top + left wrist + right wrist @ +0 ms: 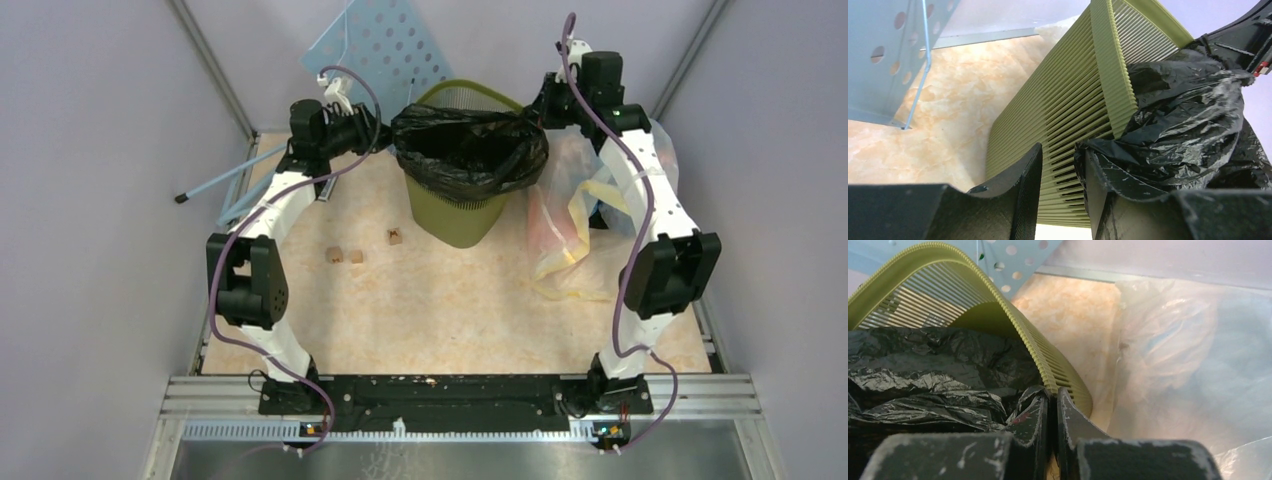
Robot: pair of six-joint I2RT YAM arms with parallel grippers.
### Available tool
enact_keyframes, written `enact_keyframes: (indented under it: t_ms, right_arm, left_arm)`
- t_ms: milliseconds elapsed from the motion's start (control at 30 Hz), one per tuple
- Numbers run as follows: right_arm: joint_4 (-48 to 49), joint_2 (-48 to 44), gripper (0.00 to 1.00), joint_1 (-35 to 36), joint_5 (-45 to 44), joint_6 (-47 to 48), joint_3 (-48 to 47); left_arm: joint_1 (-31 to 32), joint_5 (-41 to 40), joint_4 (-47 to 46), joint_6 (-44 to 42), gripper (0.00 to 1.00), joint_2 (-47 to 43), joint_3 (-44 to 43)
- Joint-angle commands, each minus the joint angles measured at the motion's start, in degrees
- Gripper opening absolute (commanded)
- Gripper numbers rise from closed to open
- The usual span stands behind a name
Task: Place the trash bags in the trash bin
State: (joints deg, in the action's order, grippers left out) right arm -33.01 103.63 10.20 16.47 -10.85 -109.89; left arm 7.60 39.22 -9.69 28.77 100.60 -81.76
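The olive-green trash bin (455, 215) stands at the back middle of the table. The glossy black trash bag (470, 150) sits in its mouth, draped over the rim at the front and both sides; the far rim is bare. My left gripper (385, 128) is at the bin's left side. In the left wrist view it (1060, 148) stands open against the slatted wall (1068, 100), with the bag (1188, 115) lying over its right finger (1098, 195). My right gripper (545, 105) is at the bin's right rim (1013, 320). There it (1053, 395) is shut, with a fold of the bag (938, 385) at its tips.
A clear bag of rubbish with yellow ties (570, 220) lies right of the bin, under my right arm. A pale blue perforated board (385, 45) leans behind the bin. Three small brown blocks (343, 255) lie left of the bin. A blue rod (215, 183) juts off the left edge.
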Motion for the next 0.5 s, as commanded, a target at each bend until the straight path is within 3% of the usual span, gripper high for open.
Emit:
enact_keyframes:
  t_ms: [0,367,467]
  right_arm:
    - [-1.04,-5.75,0.00,0.71,7.75,-4.79,5.46]
    - [-0.63,-21.17,0.00,10.13,-1.90,-13.66,22.41]
    - [-0.47,-25.13,0.07,12.61,-3.26,-16.01,26.57]
  left_arm:
    - [0.65,4.33,-3.85,2.92,0.42,-1.72,-0.72]
    - [0.58,4.99,1.46,0.88,0.42,-8.31,5.69]
    - [0.58,5.55,3.37,0.01,0.42,-8.75,5.19]
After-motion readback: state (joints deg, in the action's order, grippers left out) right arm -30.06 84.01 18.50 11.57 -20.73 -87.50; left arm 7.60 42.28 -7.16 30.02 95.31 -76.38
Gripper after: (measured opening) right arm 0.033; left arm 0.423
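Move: The green trash bin, with the black bag draped over its mouth, has its middle about 14 cm left of the right hand, 8 cm back and 14 cm below; that hand already pinches its right rim together with the bag. From the left hand the bin's middle is some 16 cm right, 1 cm back and 12 cm below. The clear bag lies about 15 cm right, 5 cm back and 20 cm below the right hand; a wooden block sits about 15 cm back, 1 cm right and 26 cm below the left hand. The bin's right rim and the black bag's edge stay pinched in the right fingers, which drag them back towards the robot about 10 cm at an even height, gathering speed and then also veering some 4 cm left. The left hand, fingers still half open with the bag's lip over one finger, goes along, drawing back about 3 cm. ##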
